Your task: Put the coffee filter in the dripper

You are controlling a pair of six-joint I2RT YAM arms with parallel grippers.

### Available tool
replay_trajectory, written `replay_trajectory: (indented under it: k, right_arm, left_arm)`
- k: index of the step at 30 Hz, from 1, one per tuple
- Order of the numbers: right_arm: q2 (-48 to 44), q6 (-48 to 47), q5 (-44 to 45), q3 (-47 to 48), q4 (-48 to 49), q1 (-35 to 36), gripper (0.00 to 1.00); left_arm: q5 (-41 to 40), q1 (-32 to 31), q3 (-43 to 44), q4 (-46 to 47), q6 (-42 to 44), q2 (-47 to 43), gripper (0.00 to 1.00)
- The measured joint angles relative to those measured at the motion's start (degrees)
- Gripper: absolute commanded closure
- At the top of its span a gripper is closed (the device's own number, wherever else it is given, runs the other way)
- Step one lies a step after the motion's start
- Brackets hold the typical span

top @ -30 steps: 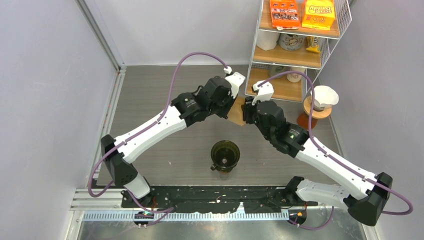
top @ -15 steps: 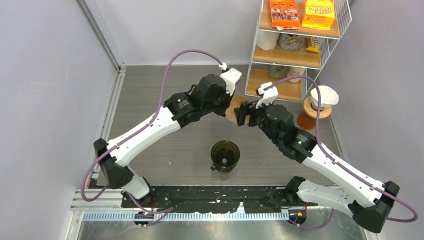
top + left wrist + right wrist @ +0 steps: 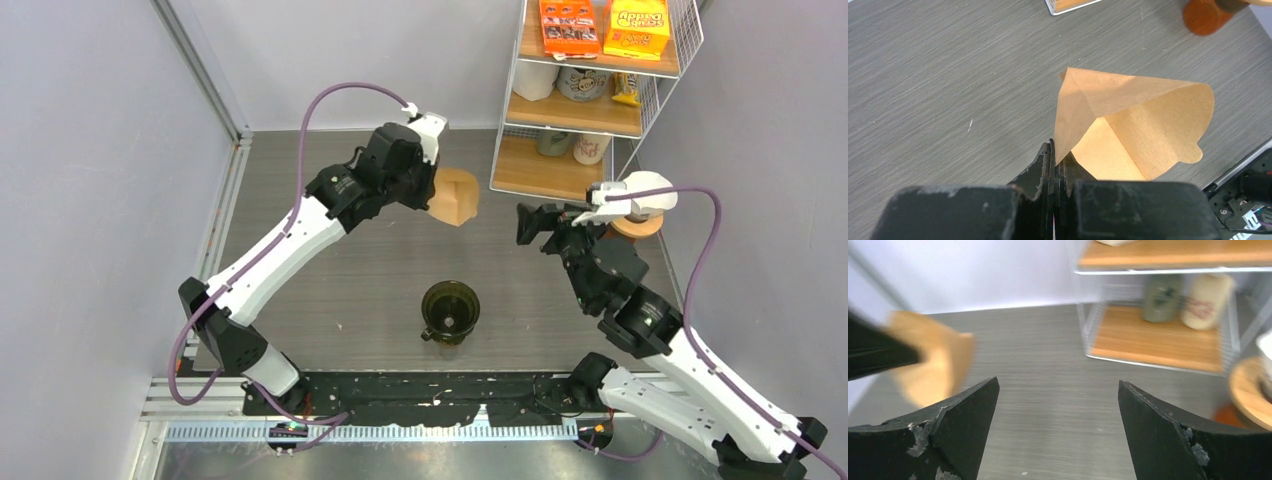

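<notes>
A brown paper coffee filter hangs in the air, its cone spread open, and my left gripper is shut on its edge. The filter is above the table, behind and a little left of the dripper, a dark glass cone standing on the table in front of the arm bases. My right gripper is open with nothing between its fingers, well to the right of the filter. In the right wrist view the gripper points almost level across the table toward the wire rack, and the filter shows blurred at the left.
A wire rack with wooden shelves stands at the back right, holding mugs and boxes. Beside it, a white dripper on a wooden stand sits close to my right wrist. Grey walls close in both sides.
My right gripper opened, let go of the filter and pulled away to the right. The left arm carried the filter left and back, and the cone now stands open.
</notes>
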Motion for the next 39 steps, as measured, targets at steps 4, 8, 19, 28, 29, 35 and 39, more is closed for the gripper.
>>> replay_trajectory:
  k: [4,8,19,28,29,35,39]
  right_arm:
    - [6.05,2.21,3.48,0.28,-4.57,-8.28,0.04]
    - [12.37,5.03,-3.67,-1.81,-6.43,-21.42,0.03]
    - [13.79,4.61,-12.22,-5.66,-8.46,-25.16,0.05]
    - [13.77,3.34,-14.95,-5.84,-8.11,-25.16,0.04]
    - [13.77,3.30,-15.04,-5.95,-8.00,-25.16,0.04]
    - [13.77,3.13,-15.23,-6.05,-7.98,-25.16,0.05]
    - [13.77,3.10,-15.23,-6.12,-7.91,-25.16,0.05]
  left_arm:
    - [3.19,1.77,2.34,-2.84,-0.74,-0.15,1.00]
    - [10.16,2.08,2.27,-6.62,-2.29,-2.03,1.00]
    - [32.81,2.10,-5.29,-20.09,-6.08,-14.56,1.00]
    - [41.81,2.10,-7.89,-27.89,-5.97,-12.70,1.00]
    - [42.49,2.05,-7.87,-28.41,-5.84,-11.63,1.00]
    - [44.33,1.55,-7.87,-30.18,-4.44,-5.95,1.00]
    - [44.46,1.29,-7.52,-30.88,-3.76,-3.87,0.95]
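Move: The left hand holds the opened brown coffee filter; the dripper it is bound for stands about 19 cm back towards the base, 5 cm to its right and some 15 cm lower. The glass server is directly under the dripper, about 24 cm below the hand; the shelf's bottom tier lies roughly 24 cm ahead and 31 cm to the right, some 26 cm lower. From the right hand the dripper is about 13 cm back, 15 cm left and 19 cm below. Keeping its pinch on the brown filter, the left hand sweeps back some 20 cm towards the dripper, drifting a little left, rises slightly at first and then sinks to finish about 5 cm lower, while the wrist swings clockwise and tips over by about 55 degrees so the fingers point down to the right, at the dripper's mouth. Meanwhile the empty right hand, fingers staying wide open, drops quickly by about 15 cm, going forward and right and tipping down, then stays nearly still clear of the work. ##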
